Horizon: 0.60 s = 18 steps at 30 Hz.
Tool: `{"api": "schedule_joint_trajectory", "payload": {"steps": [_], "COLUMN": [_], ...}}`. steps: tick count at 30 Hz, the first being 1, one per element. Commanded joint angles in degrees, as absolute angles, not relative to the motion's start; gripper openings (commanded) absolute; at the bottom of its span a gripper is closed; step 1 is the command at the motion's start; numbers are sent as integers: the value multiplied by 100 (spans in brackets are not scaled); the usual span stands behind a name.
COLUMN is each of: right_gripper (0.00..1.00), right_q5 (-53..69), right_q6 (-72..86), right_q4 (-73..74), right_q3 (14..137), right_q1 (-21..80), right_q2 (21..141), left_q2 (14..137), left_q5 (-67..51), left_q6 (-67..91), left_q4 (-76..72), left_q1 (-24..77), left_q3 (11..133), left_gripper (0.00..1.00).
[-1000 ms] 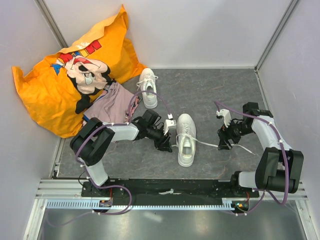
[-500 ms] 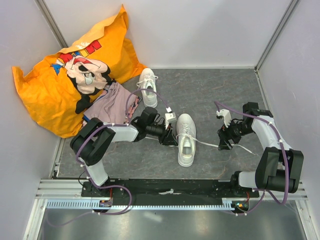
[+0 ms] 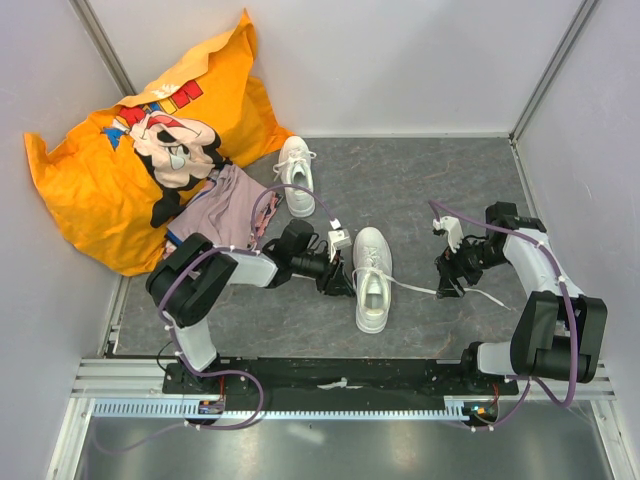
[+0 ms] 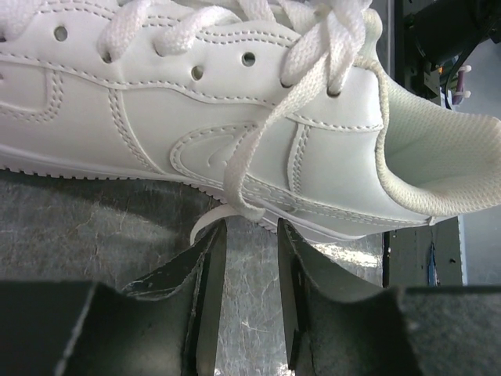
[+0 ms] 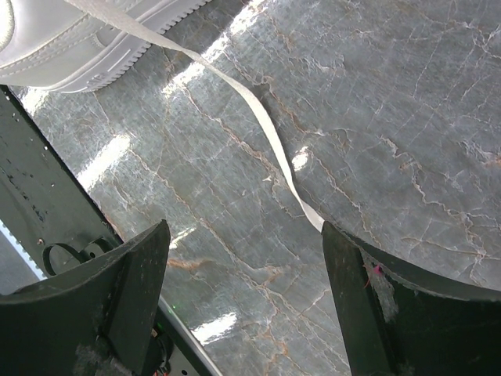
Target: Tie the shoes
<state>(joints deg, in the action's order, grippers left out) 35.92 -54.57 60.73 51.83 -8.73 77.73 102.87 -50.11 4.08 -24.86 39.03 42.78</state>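
Observation:
Two white sneakers lie on the grey floor: the near shoe (image 3: pixel 371 278) in the middle and the far shoe (image 3: pixel 294 175) behind it. My left gripper (image 3: pixel 341 277) is at the near shoe's left side. In the left wrist view the shoe's side (image 4: pixel 235 125) fills the top, and a lace (image 4: pixel 244 176) hangs down to just above my narrowly open, empty left gripper (image 4: pixel 244 232). My right gripper (image 3: pixel 447 281) is to the shoe's right, wide open (image 5: pixel 244 235). The shoe's other lace (image 5: pixel 254 110) runs flat across the floor to its right fingertip (image 5: pixel 344 258).
An orange cartoon-print cushion (image 3: pixel 140 140) and a pinkish-purple folded garment (image 3: pixel 222 210) lie at the back left. Grey walls close in the floor on three sides. The metal base rail (image 3: pixel 330 385) runs along the front. The lace end trails right on the floor (image 3: pixel 495 298).
My left gripper has moved right and slightly back, up against the near shoe's left side. The right arm has barely moved.

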Motion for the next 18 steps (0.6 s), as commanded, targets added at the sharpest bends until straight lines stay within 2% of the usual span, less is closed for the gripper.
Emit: {"api": "schedule_joint_trajectory", "payload": {"steps": [1,7,11,14,18], "right_gripper": [86,86,86,85,84], "right_q5": [3612,3586,3577,3603,3630], "right_q6": [-5423,-5405,-5396,-5388,-5423], "right_q4": [6100,6100,6108,6108,6082], "right_q3": [5379,5405,5432,5449,5388], "right_q1": [-844,-844,-844,-844,-844], "right_q2": [7787,7778,7761,7752,7726], "left_q2": [10441,10512,10354,10012,9344], "left_q5": [-5159,-5256,-5317,-5370,-5423], "left_q6": [747,809,870,835,660], "left_q4": [-3163,-3401,-3463,-3104,-2367], "left_q1": [3920,3920,3920,3902,3885], "left_q3": [4272,4157,4052,3982,3824], "left_gripper": [38,27,9,2,2]}}
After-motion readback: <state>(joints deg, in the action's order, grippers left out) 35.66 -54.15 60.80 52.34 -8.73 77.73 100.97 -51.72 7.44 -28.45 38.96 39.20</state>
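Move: The lace loop hanging down the shoe's left side lies just off the left fingertips, about 2 cm to the right of the hand and some 1 cm above it. The shoe's middle is roughly 7 cm to the hand's right and 3 cm ahead, about 1 cm above it; the crossed laces on top are some 6 cm right, 4 cm ahead and 5 cm up. From the right hand the loop lies about 26 cm left, level, some 3 cm below. The hanging lace loop at the shoe's left side is pinched by its lowest bend as the left fingers, pointing right and a little down, shut from less than half open. The left hand first eases half a centimetre right and forward towards the loop, then draws back about 1.5 cm and slightly left, lifting a touch at the end with hardly any wrist turn. ##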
